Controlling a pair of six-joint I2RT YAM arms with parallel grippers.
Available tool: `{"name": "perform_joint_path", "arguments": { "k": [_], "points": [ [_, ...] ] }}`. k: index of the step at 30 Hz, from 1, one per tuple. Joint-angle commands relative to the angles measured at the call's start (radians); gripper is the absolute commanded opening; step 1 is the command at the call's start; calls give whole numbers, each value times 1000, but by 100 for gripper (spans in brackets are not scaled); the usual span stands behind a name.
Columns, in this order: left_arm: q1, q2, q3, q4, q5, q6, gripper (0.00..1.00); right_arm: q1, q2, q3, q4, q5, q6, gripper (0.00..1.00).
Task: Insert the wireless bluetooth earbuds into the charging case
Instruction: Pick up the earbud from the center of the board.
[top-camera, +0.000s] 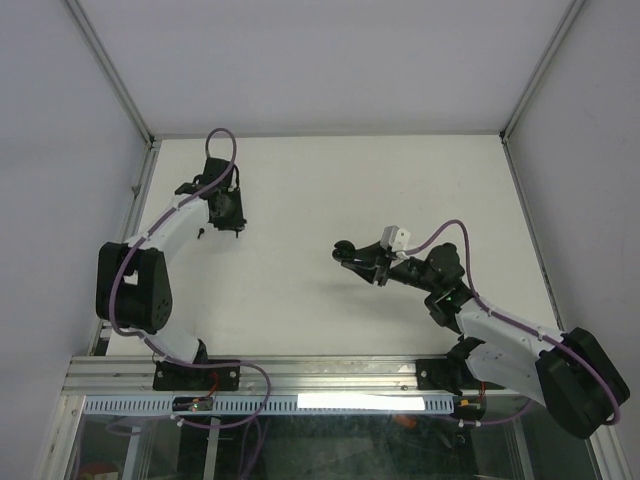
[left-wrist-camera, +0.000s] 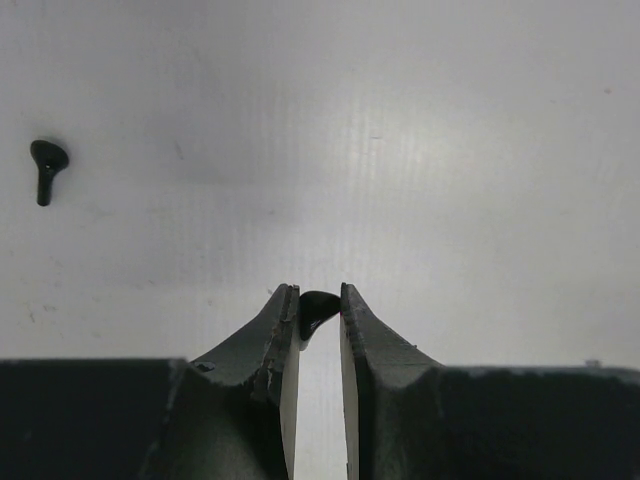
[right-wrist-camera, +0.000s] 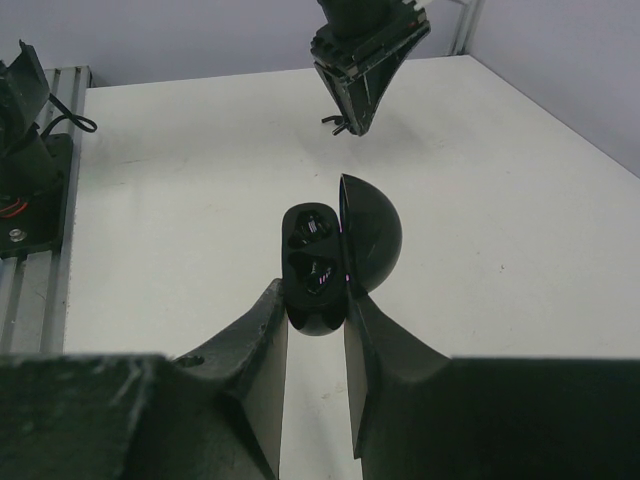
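Observation:
My left gripper (left-wrist-camera: 319, 293) is shut on a small black earbud (left-wrist-camera: 318, 306), pinched at its fingertips well above the white table. A second black earbud (left-wrist-camera: 45, 166) with a short stem lies on the table to its left, also seen as a dark speck (top-camera: 201, 233) in the top view. My right gripper (right-wrist-camera: 315, 302) is shut on the lower end of the black charging case (right-wrist-camera: 312, 255), held above the middle of the table (top-camera: 348, 254). Its lid (right-wrist-camera: 372, 235) stands open to the right, and two dark sockets show inside. The left gripper (right-wrist-camera: 362, 70) hangs beyond the case.
The white table (top-camera: 330, 190) is bounded by grey walls and a metal frame post at each back corner. An aluminium rail (top-camera: 300, 375) carrying both arm bases runs along the near edge. The left arm base (right-wrist-camera: 25, 150) shows at the far left of the right wrist view.

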Motion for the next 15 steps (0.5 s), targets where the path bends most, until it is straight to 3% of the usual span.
{"name": "perform_joint_path", "arguments": {
  "k": [1,15],
  "points": [
    [-71,-159,-51,95,10,-109,6,14,25,2,108,40,8,0],
    [-399,-482,-189,318,-103,-280,5,52,52,-11,229,159,17,0]
  ]
}}
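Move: The open black charging case, held in the right gripper, lies about 27 cm to the right of the left hand, roughly 14 cm back and some 12 cm higher. The left fingers already hold one black earbud; the other lies on the board about 9 cm left of the left hand, 4 cm farther out and 6 cm down. From the right hand, the held earbud is roughly 29 cm left, 14 cm ahead and 12 cm lower. Still pinching the black earbud, the left hand climbs and swings right by about 10 cm each, drawing back slightly, away from the earbud left on the board and towards the charging case. Its steeply down-pointing fingers tilt up some 30 degrees, outward and to the right. The right hand keeps the open case almost in place. ##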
